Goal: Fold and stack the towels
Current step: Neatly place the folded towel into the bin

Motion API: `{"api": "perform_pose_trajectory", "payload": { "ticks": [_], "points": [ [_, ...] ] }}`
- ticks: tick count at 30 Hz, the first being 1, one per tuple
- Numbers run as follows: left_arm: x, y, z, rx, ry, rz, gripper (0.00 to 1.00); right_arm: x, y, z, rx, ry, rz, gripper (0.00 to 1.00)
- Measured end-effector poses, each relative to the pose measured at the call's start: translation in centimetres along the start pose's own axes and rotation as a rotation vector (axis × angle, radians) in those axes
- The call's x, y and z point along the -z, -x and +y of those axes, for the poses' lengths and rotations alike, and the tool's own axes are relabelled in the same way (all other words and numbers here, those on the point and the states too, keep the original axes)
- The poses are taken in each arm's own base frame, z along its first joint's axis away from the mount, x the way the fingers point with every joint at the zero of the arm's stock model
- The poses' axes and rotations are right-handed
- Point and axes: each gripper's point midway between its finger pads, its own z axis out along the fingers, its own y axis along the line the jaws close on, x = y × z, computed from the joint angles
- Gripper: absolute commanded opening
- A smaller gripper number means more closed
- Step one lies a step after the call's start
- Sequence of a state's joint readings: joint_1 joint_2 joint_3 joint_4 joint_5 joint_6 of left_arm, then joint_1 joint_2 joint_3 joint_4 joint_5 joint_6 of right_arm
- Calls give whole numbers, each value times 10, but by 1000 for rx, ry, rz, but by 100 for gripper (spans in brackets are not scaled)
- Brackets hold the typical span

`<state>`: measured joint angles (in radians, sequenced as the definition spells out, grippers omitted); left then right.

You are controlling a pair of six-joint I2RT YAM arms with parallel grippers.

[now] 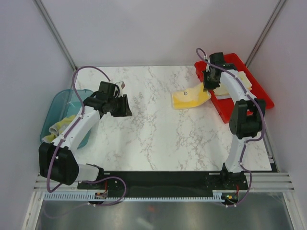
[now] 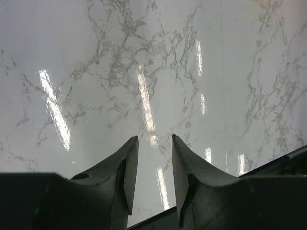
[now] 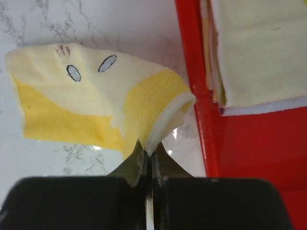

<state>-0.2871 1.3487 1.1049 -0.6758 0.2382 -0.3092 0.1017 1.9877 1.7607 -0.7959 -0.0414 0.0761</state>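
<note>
A yellow towel (image 1: pixel 189 99) with a paler printed patch lies folded on the marble table just left of the red tray. My right gripper (image 1: pixel 209 86) is shut on its right-hand edge, and the cloth (image 3: pixel 72 110) rises to the pinched fingertips of the right gripper (image 3: pixel 148 153). A stack of folded pale towels (image 1: pixel 240 80) lies in the tray, seen close up in the right wrist view (image 3: pixel 259 52). My left gripper (image 1: pixel 125 106) hovers over bare marble at the left. In the left wrist view the left gripper (image 2: pixel 154 139) is open with nothing between its fingers.
The red tray (image 1: pixel 242 112) sits at the right edge of the table, its rim (image 3: pixel 192 57) right beside the held towel. A translucent teal tub (image 1: pixel 62 103) at the left edge holds more crumpled towels (image 1: pixel 60 127). White walls close in the table.
</note>
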Motion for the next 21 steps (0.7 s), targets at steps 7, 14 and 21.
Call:
{"api": "perform_pose_trajectory", "payload": {
  "ticks": [7,14,21],
  "points": [
    [-6,-2,5,5,10,20,40,1,9,-59,-26,-143,29,0],
    [-8,-4,7,11,17,30,40,4,27,-116,-70,-233,4,0],
    [-8,-4,8,6,16,30,40,3,65,-152,-80,-260,-86,0]
  ]
}}
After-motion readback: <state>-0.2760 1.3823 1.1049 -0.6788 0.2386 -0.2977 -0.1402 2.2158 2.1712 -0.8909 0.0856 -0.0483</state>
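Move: The towel stack in the red bin has its middle about 11 cm ahead of the right hand and 15 cm to its right, some 9 cm lower. The bin's left wall lies between, its middle about 7 cm ahead and 3 cm right, 10 cm below; the held towel's body trails about 9 cm left and 2 cm ahead, 8 cm down. From the left hand, the stack is roughly 28 cm ahead and 55 cm right, 12 cm below. The yellow towel, still pinched at one end in the right hand's shut fingers, is carried over the bin's left wall towards the stack: some 15 cm right, almost straight sideways at first, then bending forward for about 6 cm in all and rising slightly, while the wrist turns roughly 10 degrees clockwise and rolls a little, its left side dropping. ##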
